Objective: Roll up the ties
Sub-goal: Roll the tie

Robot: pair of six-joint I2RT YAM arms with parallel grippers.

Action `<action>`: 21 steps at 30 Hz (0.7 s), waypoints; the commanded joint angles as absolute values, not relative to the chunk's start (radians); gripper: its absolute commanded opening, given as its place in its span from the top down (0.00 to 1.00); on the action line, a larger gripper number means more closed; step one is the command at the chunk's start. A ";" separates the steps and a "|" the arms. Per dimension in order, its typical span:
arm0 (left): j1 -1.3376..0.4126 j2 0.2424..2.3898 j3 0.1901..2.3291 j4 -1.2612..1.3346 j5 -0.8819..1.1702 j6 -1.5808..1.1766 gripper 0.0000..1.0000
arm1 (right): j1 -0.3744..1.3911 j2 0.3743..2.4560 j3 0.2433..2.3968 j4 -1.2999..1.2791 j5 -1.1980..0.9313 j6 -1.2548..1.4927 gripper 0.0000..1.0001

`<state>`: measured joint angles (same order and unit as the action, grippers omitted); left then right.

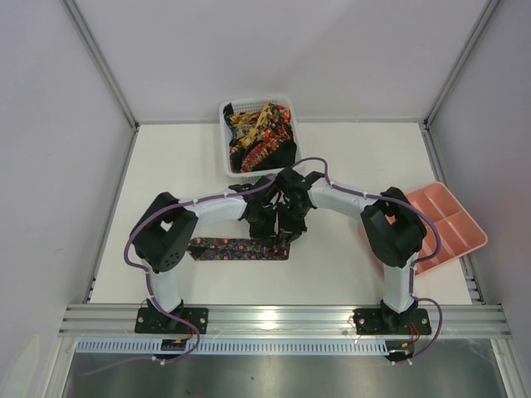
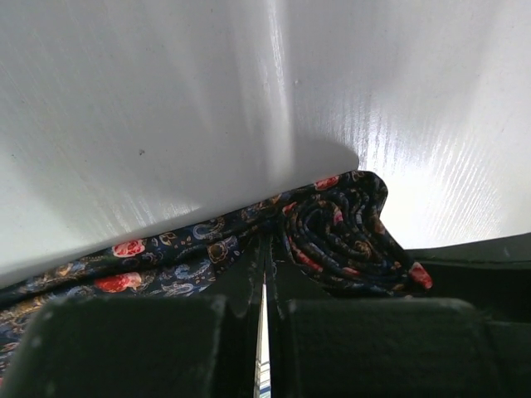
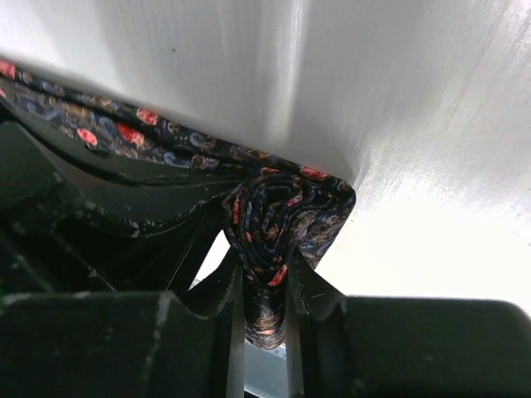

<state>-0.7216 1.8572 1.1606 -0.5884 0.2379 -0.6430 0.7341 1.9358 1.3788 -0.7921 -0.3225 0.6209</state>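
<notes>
A dark tie (image 1: 228,249) with red and gold paisley lies flat across the table in front of the arms. Its right end is wound into a small roll (image 3: 286,207), which also shows in the left wrist view (image 2: 340,224). My right gripper (image 3: 270,257) is shut on that roll, squeezing it between both fingers. My left gripper (image 2: 265,245) is shut, its tips pinching the tie's flat part (image 2: 149,257) just beside the roll. From above, the left gripper (image 1: 264,228) and the right gripper (image 1: 290,222) meet over the tie's right end and hide the roll.
A white mesh basket (image 1: 226,166) at the back centre holds more patterned ties (image 1: 259,133). A pink compartment tray (image 1: 452,220) sits at the table's right edge. White walls close in the table on three sides.
</notes>
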 commanded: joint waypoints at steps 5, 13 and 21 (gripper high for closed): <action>-0.724 1.804 1.206 -0.635 0.153 -0.600 0.99 | 0.770 1.982 1.410 -0.805 -0.242 0.638 0.90; -0.660 1.666 1.074 -0.569 0.218 -0.630 0.99 | 0.779 1.979 1.404 -0.805 -0.242 0.626 0.87; -0.655 1.647 0.996 -0.433 0.339 -0.684 0.99 | 0.779 1.944 1.404 -0.758 -0.310 0.620 0.58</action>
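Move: The roll of the tie stands close beside the shut left fingers, about 3 cm to their right, level with them fore and aft and some 1 cm higher. It is already between the right fingers, its middle about 1 cm below that hand point. The flat strip's free end lies around 22 cm left of the left fingers, 2 cm back and 1 cm lower; the white basket sits roughly 33 cm ahead, 2 cm left and 3 cm higher. The tie's flat strip, right beside the roll, is under the shut left fingertips, which sweep left along it, away from the roll, then lift while still going left, coming free about 2.5 cm up and as far left after easing slightly back. The right hand keeps its pinch on the roll, sinks slightly and edges about 1 cm left, then spreads its fingers to loosen the grip. ##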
